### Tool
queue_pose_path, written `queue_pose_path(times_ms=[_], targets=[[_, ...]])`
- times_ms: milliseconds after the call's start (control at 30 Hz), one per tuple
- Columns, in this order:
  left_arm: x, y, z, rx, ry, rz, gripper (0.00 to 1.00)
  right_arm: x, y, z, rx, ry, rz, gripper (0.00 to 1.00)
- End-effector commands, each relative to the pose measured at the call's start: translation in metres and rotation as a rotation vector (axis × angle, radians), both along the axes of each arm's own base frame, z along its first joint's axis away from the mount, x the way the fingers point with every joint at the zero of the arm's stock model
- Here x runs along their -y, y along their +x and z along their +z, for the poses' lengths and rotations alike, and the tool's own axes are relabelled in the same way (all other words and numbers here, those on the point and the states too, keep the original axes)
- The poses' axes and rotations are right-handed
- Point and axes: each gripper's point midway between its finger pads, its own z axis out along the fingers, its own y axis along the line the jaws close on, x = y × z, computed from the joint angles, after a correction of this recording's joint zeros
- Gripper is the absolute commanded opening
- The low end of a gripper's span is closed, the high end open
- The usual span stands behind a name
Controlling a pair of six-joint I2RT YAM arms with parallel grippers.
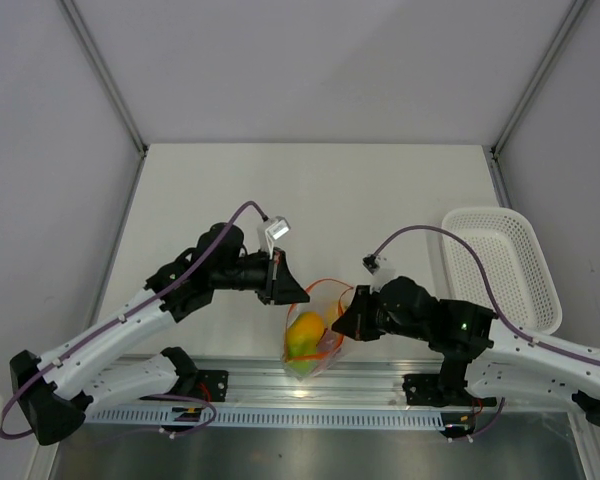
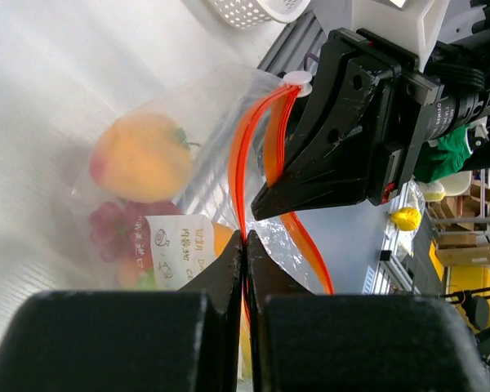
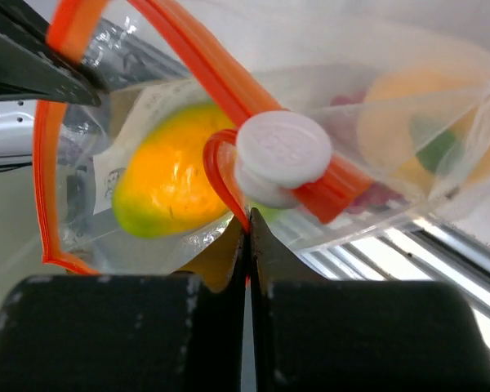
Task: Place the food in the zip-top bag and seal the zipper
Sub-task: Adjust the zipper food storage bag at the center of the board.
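Note:
The clear zip-top bag (image 1: 315, 345) hangs between both grippers near the table's front edge. The food is inside it: a yellow-orange fruit (image 2: 143, 155), dark red grapes (image 2: 113, 224) and an orange-and-green fruit (image 3: 167, 180). The zipper (image 2: 238, 163) is an orange strip that forms an open loop at the mouth. My left gripper (image 2: 244, 237) is shut on one side of the strip. My right gripper (image 3: 248, 214) is shut on the strip just below the white tab (image 3: 282, 151). In the top view the left gripper (image 1: 302, 298) and right gripper (image 1: 338, 325) face each other across the bag.
A white mesh basket (image 1: 500, 265) stands at the right side of the table. An aluminium rail (image 1: 380, 375) runs along the near edge just below the bag. A white printed label (image 2: 180, 249) shows on the bag.

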Motion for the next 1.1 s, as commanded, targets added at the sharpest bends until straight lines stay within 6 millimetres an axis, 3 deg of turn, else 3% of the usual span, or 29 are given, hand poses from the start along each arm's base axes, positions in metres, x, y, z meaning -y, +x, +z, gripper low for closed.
queue_pose_path(times_ms=[0, 267, 367, 400, 500, 600, 867, 1067], targets=[[0.003, -0.001, 0.019, 0.081, -0.05, -0.035, 0.01, -0.01, 0.0, 0.03, 0.005, 0.119, -0.036, 0.0], [0.009, -0.006, 0.027, 0.094, -0.074, -0.087, 0.01, -0.018, 0.01, 0.052, 0.007, 0.166, -0.098, 0.0], [0.011, -0.011, 0.032, 0.106, -0.086, -0.115, 0.2, -0.021, 0.014, 0.054, -0.016, 0.173, -0.135, 0.0], [0.011, -0.014, 0.034, 0.119, -0.084, -0.13, 0.38, -0.021, 0.017, 0.057, -0.02, 0.183, -0.156, 0.0], [0.011, -0.019, 0.039, 0.162, -0.083, -0.142, 0.62, -0.025, 0.02, 0.063, -0.04, 0.211, -0.193, 0.0], [0.009, -0.024, 0.043, 0.198, -0.089, -0.151, 0.75, -0.023, 0.025, 0.067, -0.048, 0.21, -0.24, 0.0], [0.013, -0.03, 0.032, 0.282, 0.002, -0.162, 0.85, -0.022, 0.035, 0.073, -0.136, 0.282, -0.384, 0.0], [0.019, -0.035, 0.015, 0.329, 0.076, -0.163, 0.86, -0.028, 0.035, 0.07, -0.211, 0.289, -0.46, 0.0]])
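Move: My left fingers pinch the zipper rim; the middle of the open bag mouth lies some 4 cm to their right, 2 cm back and slightly lower. From there the mango in the bag is about 3 cm back and 10 cm below, and the white slider roughly 8 cm right and 3 cm lower. My right hand, also pinching the rim, has the mouth's middle about 2 cm ahead, 1 cm left and 2 cm up, the mango 5 cm left, 1 cm ahead and 5 cm below, and the slider 4 cm ahead and 3 cm right. I let go of the zipper rim with my left hand, opening its fingers wide, and draw it back about 4 cm and slightly right, rising a little before sinking again, so they stand astride the orange strips. Meanwhile my right hand keeps its pinch and carries the rim up about 4.5 cm, forward and left, turning roughly 20 degrees clockwise. ##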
